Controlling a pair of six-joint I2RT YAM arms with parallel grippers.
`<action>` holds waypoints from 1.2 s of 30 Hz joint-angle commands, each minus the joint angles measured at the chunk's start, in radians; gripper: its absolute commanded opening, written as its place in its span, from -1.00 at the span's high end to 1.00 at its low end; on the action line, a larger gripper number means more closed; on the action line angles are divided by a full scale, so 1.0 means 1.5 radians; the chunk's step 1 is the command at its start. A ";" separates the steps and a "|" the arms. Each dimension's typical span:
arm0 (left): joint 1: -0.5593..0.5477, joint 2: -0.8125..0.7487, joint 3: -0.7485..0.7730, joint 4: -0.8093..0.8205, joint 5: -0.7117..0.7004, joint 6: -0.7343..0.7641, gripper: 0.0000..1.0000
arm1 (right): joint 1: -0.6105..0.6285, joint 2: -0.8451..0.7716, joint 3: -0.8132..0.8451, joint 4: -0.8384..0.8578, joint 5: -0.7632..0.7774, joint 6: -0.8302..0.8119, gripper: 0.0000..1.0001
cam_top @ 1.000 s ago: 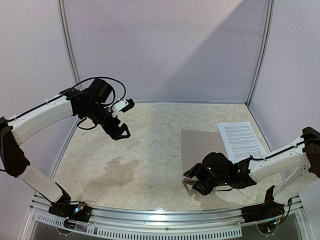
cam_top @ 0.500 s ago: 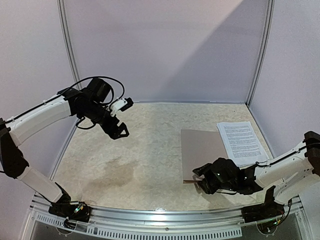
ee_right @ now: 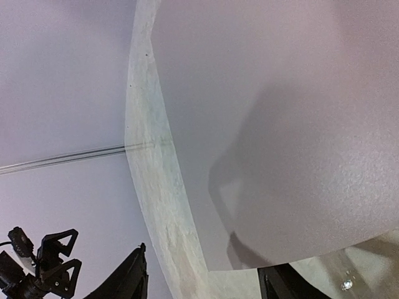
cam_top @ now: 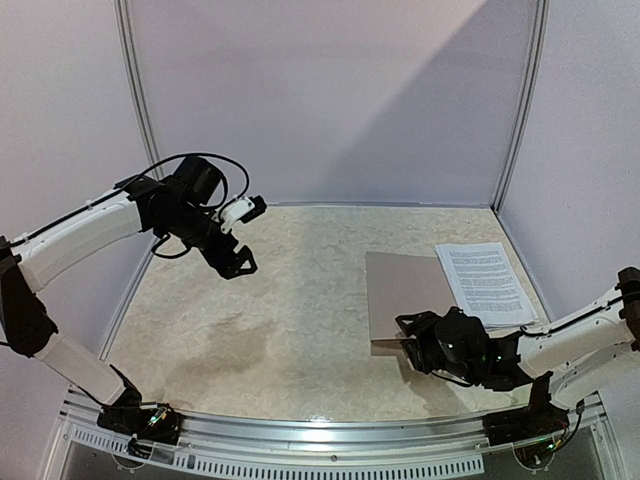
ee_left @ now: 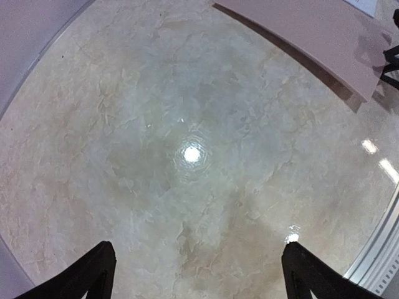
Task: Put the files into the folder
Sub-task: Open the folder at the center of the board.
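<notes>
The tan folder [cam_top: 405, 295] lies right of centre on the table, its near-left corner raised off the surface. My right gripper [cam_top: 408, 338] sits low at that corner, jaws apart. In the right wrist view the folder's top cover [ee_right: 293, 124] carries the gripper's shadow, and its corner rests over the right finger [ee_right: 293, 283]; the other finger [ee_right: 128, 280] stands well clear. The files [cam_top: 482, 280], printed white sheets, lie against the folder's right side. My left gripper [cam_top: 240, 240] hangs open in the air at the back left, holding nothing [ee_left: 199, 280].
Pale walls close off the back and both sides. A metal rail [cam_top: 330, 435] runs along the near edge. The left wrist view shows bare marbled tabletop [ee_left: 187, 156] with the folder [ee_left: 312, 37] at its upper right.
My right gripper has lifted a little with its jaws narrowing, and the folder's near-left corner has risen. The left arm has barely moved.
</notes>
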 commanded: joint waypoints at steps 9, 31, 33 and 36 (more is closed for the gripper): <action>-0.005 -0.016 -0.002 -0.020 0.004 0.018 -0.89 | -0.014 -0.025 -0.007 -0.019 0.143 -0.045 0.05; 0.006 -0.029 0.010 -0.045 -0.006 0.053 -0.91 | -0.042 -0.003 0.146 -0.184 0.045 -0.226 1.00; 0.018 -0.032 0.016 -0.049 -0.005 0.054 -0.92 | -0.031 0.007 0.190 -0.235 0.035 -0.253 1.00; 0.046 -0.039 0.023 -0.050 0.010 0.053 -0.93 | -0.012 0.030 0.273 -0.317 0.029 -0.296 1.00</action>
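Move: The right hand's half-open fingers straddle the folder's near edge, the lower finger already under it. The folder's middle lies about 10 cm ahead, 2 cm right and 3 cm lower; its near-left corner is some 7 cm left and 3 cm back. The paper sheets' middle is about 13 cm ahead and 17 cm right. From the left hand, the folder's middle is some 37 cm right, 1 cm ahead and 16 cm below. With one finger above and one beneath the cover's near edge, the right hand slides about 4 cm right and 3 cm forward, closing its fingers to pinch the cover not far from the near-left corner. It then peels the cover up some 5 cm while swinging about 6 cm back left and slightly forward, its left side rolling down about 15 degrees. ##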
